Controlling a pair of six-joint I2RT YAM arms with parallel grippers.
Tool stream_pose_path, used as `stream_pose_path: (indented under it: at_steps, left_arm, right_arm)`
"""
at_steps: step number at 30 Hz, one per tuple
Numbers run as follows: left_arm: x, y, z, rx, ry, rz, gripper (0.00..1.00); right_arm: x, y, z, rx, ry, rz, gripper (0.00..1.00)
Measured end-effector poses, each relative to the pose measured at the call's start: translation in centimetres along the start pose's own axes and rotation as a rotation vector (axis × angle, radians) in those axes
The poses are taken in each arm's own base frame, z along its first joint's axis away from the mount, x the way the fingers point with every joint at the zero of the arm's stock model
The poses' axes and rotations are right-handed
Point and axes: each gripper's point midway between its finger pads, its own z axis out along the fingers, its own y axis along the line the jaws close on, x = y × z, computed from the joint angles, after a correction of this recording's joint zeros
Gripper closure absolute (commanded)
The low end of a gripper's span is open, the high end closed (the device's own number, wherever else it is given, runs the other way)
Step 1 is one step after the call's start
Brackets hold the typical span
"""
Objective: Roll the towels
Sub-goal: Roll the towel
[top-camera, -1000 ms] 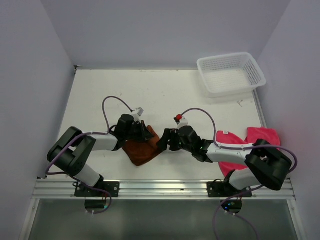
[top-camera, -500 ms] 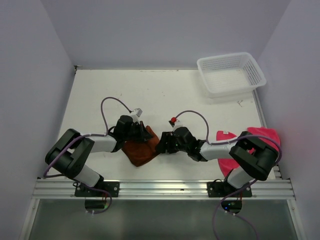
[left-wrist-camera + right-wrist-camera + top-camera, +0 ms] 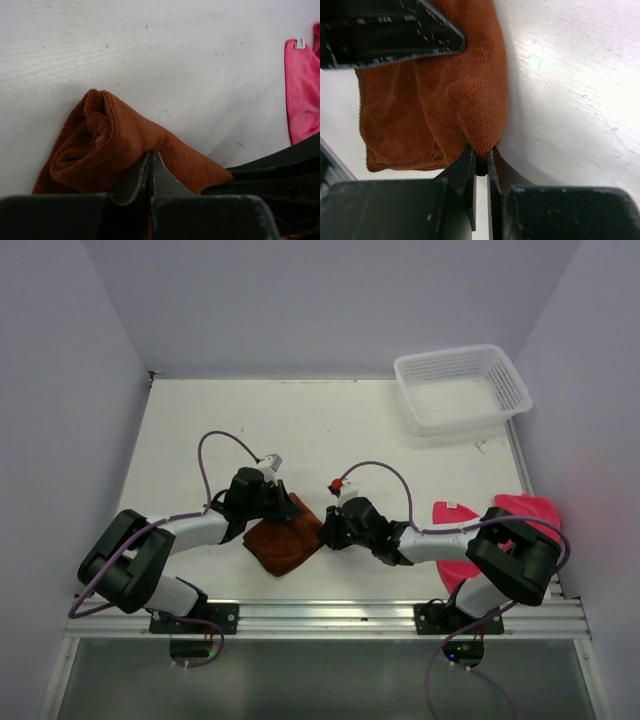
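Note:
The rust-brown towel (image 3: 285, 546) lies bunched between my two arms near the table's front. In the left wrist view one end of the rust-brown towel (image 3: 95, 142) is loosely rolled. My left gripper (image 3: 283, 508) is at its far left edge, and the left gripper (image 3: 151, 159) has its jaws pressed together with cloth tented at the tip. My right gripper (image 3: 325, 531) is at the towel's right corner. That right gripper (image 3: 481, 156) is shut on a fold of the rust-brown towel (image 3: 455, 95). The pink towel (image 3: 528, 509) lies crumpled at the right edge, partly under the right arm.
A white mesh basket (image 3: 462, 388) stands at the back right corner. Walls close in the table on the left, back and right. The pink towel (image 3: 302, 95) shows at the right of the left wrist view, beyond the right arm's black body (image 3: 280, 170).
My right gripper has stayed at the rust-brown towel's right corner and closed on a fold. The left gripper has stayed shut and shifted slightly; the towel has bunched a little.

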Motion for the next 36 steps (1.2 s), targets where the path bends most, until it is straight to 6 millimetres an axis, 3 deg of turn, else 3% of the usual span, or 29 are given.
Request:
stream_pose_path:
  at_steps: [3,8,13,17,24,32,36]
  left_arm:
    - [-1.2,-0.4,-0.6,-0.017,-0.012,0.010,1.00]
    - [-5.0,-1.8,-2.0,-0.024,-0.088,0.036,1.00]
    - [-6.8,-3.1,-3.4,-0.008,-0.137,0.053,1.00]
    - [-6.8,-3.5,-3.9,0.002,-0.136,0.053,1.00]
    - [-6.3,-3.8,-3.8,0.032,-0.123,0.046,1.00]
    - [-4.5,-3.8,-3.5,0.060,-0.093,0.046,1.00]
    - [-2.6,-2.9,-3.2,0.067,-0.065,0.042,1.00]
  right_arm:
    - [0.1,0.2,-0.3,0.049,0.000,-0.098,1.00]
    - [0.3,1.2,-0.9,0.164,-0.010,-0.306,1.00]
    - [0.0,0.6,-1.4,0.314,-0.033,-0.458,1.00]
    - [0.1,0.1,-1.6,0.447,-0.049,-0.601,1.00]
    - [0.0,2.0,-1.3,0.605,-0.095,-0.839,1.00]
    - [1.5,3.9,-1.2,0.647,-0.100,-1.024,1.00]
    - [1.9,4.7,-0.9,0.641,-0.094,-1.071,1.00]
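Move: The right gripper already pinches the near right end of the brown towel's roll. The towel's still-flat part has its middle about 12 cm to that hand's left and 2 cm back, some 2 cm lower; the roll's far end is about 11 cm ahead and 7 cm left, near its height. From the shut left gripper, down at the roll, the flat part lies about 8 cm back, 3 cm left and 3 cm below, the far end 4 cm ahead and 1 cm right. Lift the shut left gripper clear of the roll, some 8 cm up and slightly forward, then start easing it back and down above the towel. Keep the right fingers pinched on the roll's end and roll that wrist over to the left, about 70 degrees, while drawing the hand back and left by 5 cm, turning the roll onto the flat part. ##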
